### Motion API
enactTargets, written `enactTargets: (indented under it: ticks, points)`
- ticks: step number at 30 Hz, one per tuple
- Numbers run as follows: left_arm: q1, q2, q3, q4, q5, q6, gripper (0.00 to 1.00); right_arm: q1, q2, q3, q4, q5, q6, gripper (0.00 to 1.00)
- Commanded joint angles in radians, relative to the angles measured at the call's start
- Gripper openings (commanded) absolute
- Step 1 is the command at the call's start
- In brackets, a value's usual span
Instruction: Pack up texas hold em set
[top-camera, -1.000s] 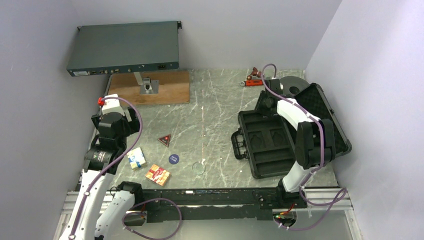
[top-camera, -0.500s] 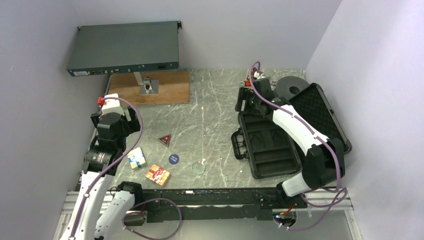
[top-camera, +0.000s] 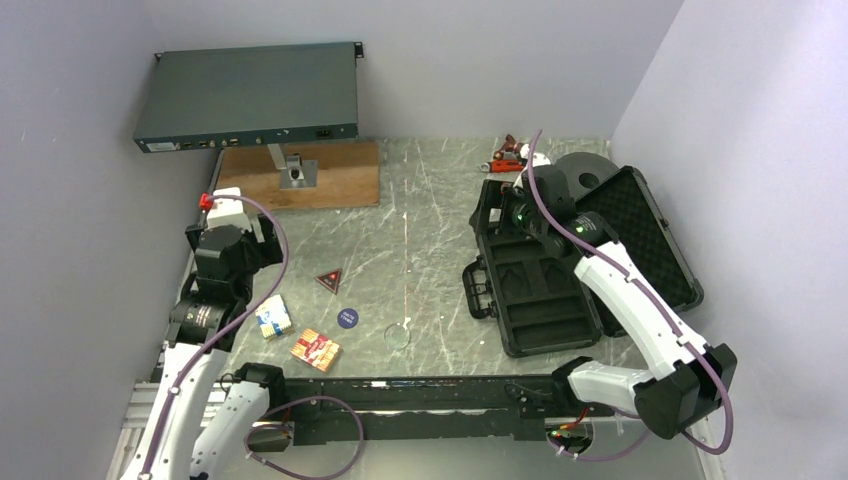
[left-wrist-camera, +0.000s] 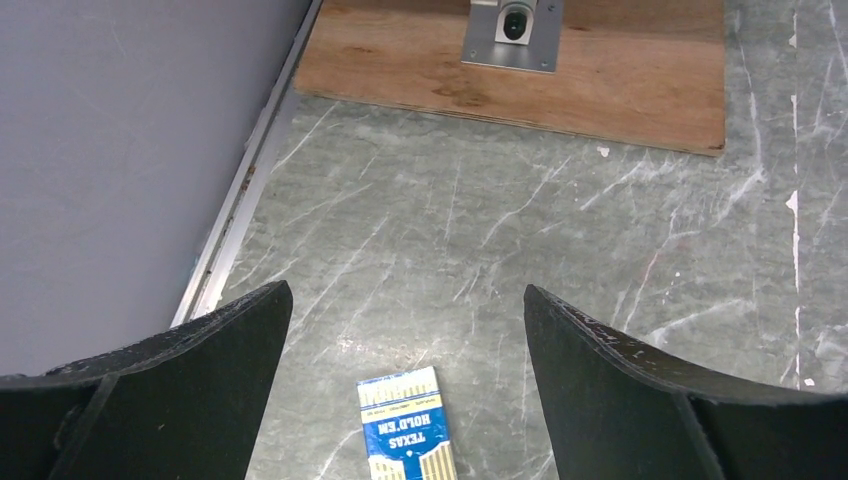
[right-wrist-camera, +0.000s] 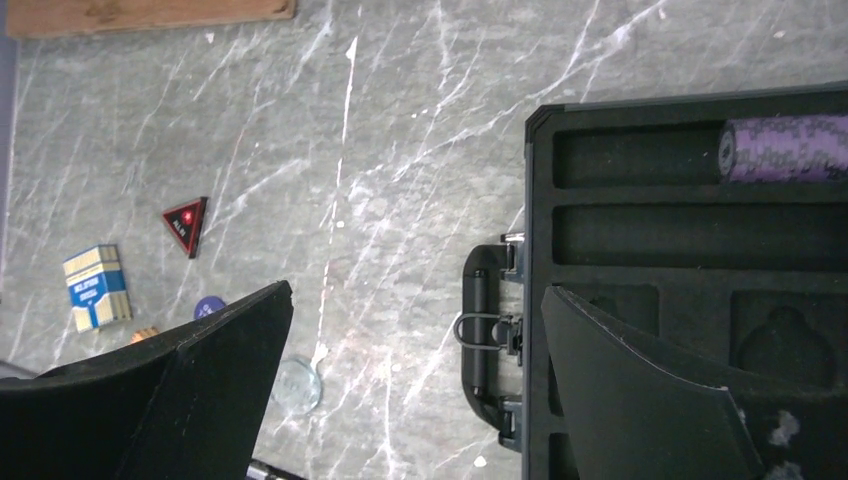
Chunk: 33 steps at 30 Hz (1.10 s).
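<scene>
The black case (top-camera: 530, 300) lies open at the right, its lid (top-camera: 645, 225) back. The purple chip stack (right-wrist-camera: 785, 148) lies in its far slot. On the table lie the red triangle (top-camera: 329, 279), blue disc (top-camera: 347, 318), clear disc (top-camera: 398, 335), blue-white card box (top-camera: 272, 316) and red card box (top-camera: 315, 349). My right gripper (top-camera: 492, 215) is open and empty above the case's far left corner; its wrist view (right-wrist-camera: 415, 292) shows the case handle (right-wrist-camera: 480, 330). My left gripper (top-camera: 258, 245) is open and empty, with the blue-white box (left-wrist-camera: 408, 425) just behind its fingertips (left-wrist-camera: 270, 310).
A dark rack unit (top-camera: 250, 95) stands on a post over a wooden board (top-camera: 300, 175) at the back left. A black spool (top-camera: 585, 172) and a red-handled tool (top-camera: 505, 155) lie behind the case. Walls close in left, right and back.
My right arm has swung its elbow toward the near right, and its gripper has shifted left and a little nearer over the case's far left corner. The left arm has not moved.
</scene>
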Motion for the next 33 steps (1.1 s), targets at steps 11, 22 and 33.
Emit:
enactTargets:
  ticks: [11, 22, 33]
  points:
    - [-0.041, -0.013, -0.005, 0.023, -0.014, 0.010, 0.93, 0.108, -0.052, 0.033, -0.089, -0.044, 0.054, 1.00]
    - [-0.085, -0.021, -0.024, 0.059, 0.076, 0.051, 0.94, 0.183, -0.039, -0.036, -0.137, -0.044, 0.049, 0.99]
    - [-0.178, 0.075, 0.005, 0.020, 0.328, 0.010, 0.98, 0.226, -0.058, -0.092, -0.067, -0.002, 0.000, 0.99]
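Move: The all-in triangle lies about 6 cm ahead of the left hand, 12 cm to its right and 22 cm below. The blue card deck is almost under that hand, 2 cm back; the small blind button lies 2 cm back and 16 cm right. From the right hand, the clear disc is roughly 12 cm back, 20 cm left and 20 cm down, the small blind button 8 cm back and 32 cm left, the case handle 2 cm back and 2 cm left. Heading back towards the clear disc, the empty right hand leaves the case's far end and passes back over its handle side, drawing back about 7 cm, left 4 cm and, mostly late on, down 4 cm, fingers wide open and tipping further down. The left hand, also open, swings some 7 cm right towards the triangle, gathering speed and turning about 20 degrees clockwise. ##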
